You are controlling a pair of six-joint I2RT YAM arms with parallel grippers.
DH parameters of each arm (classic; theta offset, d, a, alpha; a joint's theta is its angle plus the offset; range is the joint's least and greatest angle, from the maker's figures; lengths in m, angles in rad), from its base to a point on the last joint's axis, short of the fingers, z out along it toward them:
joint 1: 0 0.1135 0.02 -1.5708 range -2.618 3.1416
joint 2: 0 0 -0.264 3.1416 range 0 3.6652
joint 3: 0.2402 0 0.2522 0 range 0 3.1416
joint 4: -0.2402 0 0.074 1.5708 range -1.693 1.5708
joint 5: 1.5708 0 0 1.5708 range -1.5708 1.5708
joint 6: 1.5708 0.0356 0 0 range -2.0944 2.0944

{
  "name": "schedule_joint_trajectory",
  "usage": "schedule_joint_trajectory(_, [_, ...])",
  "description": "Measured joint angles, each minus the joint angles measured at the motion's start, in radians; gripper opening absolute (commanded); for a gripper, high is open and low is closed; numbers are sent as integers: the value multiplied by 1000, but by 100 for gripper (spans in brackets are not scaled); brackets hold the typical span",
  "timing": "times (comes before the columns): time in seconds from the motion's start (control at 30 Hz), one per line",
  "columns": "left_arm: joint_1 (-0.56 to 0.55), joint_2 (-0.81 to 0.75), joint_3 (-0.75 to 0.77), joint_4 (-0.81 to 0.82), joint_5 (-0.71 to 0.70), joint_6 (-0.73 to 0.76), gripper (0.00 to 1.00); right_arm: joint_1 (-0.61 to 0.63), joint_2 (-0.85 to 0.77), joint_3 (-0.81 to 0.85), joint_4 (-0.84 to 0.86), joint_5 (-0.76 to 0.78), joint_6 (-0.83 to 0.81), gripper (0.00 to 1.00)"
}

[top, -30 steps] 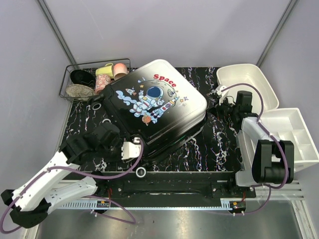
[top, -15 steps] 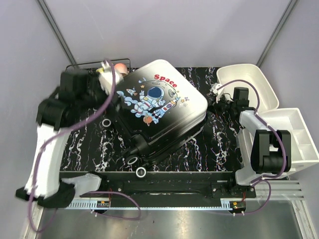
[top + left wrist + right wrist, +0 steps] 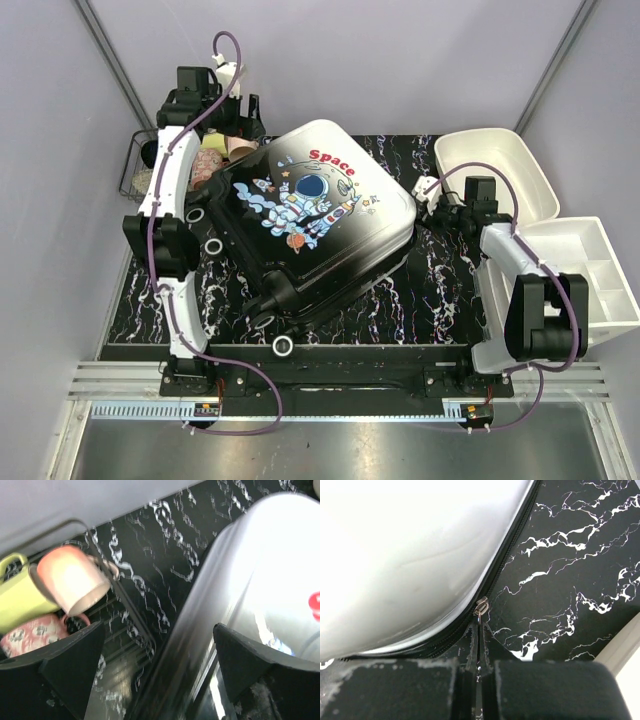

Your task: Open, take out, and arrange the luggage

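The luggage (image 3: 310,215), a hard shell fading from white to black with an astronaut print and red "Space", lies flat and closed on the marbled black table. My right gripper (image 3: 422,203) is at its right corner. In the right wrist view that gripper (image 3: 479,630) is shut on the thin metal zipper pull (image 3: 479,616), which hangs from the slider on the shell's black zip. My left gripper (image 3: 245,125) hovers at the case's far left corner. Its jaws (image 3: 159,630) stand wide open and hold nothing. They straddle the shell's edge (image 3: 270,570) and the basket's wire.
A black wire basket (image 3: 135,165) at the back left holds a pink mug (image 3: 72,585), a yellow mug (image 3: 17,597) and a flowered cup (image 3: 30,632). White bins (image 3: 520,165) and a divided tray (image 3: 600,270) stand on the right. The case's wheels (image 3: 283,346) face the near left.
My left arm has swung from the near left corner up to the back, between basket and case, and its jaws opened wider. The right gripper has barely moved and stays shut.
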State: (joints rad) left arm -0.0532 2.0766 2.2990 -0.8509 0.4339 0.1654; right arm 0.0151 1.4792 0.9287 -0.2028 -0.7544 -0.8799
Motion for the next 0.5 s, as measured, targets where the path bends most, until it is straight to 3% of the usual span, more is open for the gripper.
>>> schedule_joint_trajectory(0.2, [-9,97,-2,195,43,-114,86,2,-79,-25,-111,10,-109,0])
schedule_joint_trajectory(0.5, [-71,206,-64,302,213,-179,66,11,-229,-90,-300,-16,-156,0])
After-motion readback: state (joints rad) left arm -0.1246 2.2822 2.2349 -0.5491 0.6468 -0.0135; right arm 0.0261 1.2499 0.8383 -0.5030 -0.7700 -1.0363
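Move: Just to the left hand's right, the suitcase's far-left side is about 10 cm away and some 8 cm lower. The pink mug in the rack stands roughly 6 cm to this hand's left and 18 cm below, level with it fore and aft; the yellow mug is about 7 cm farther left. The right hand already holds the zipper pull in its fingertips; the white tray's middle is some 18 cm to its right, 10 cm farther out and 9 cm lower. Easing forward about 5 cm, then swinging right and down some 8 cm each way, the left hand brings its partly closing fingers against the suitcase's far-left side and pushes it right, its wrist rolling left side down about 15 degrees. Meanwhile the right hand keeps its pinch on the zipper pull and draws back about 8 cm. ##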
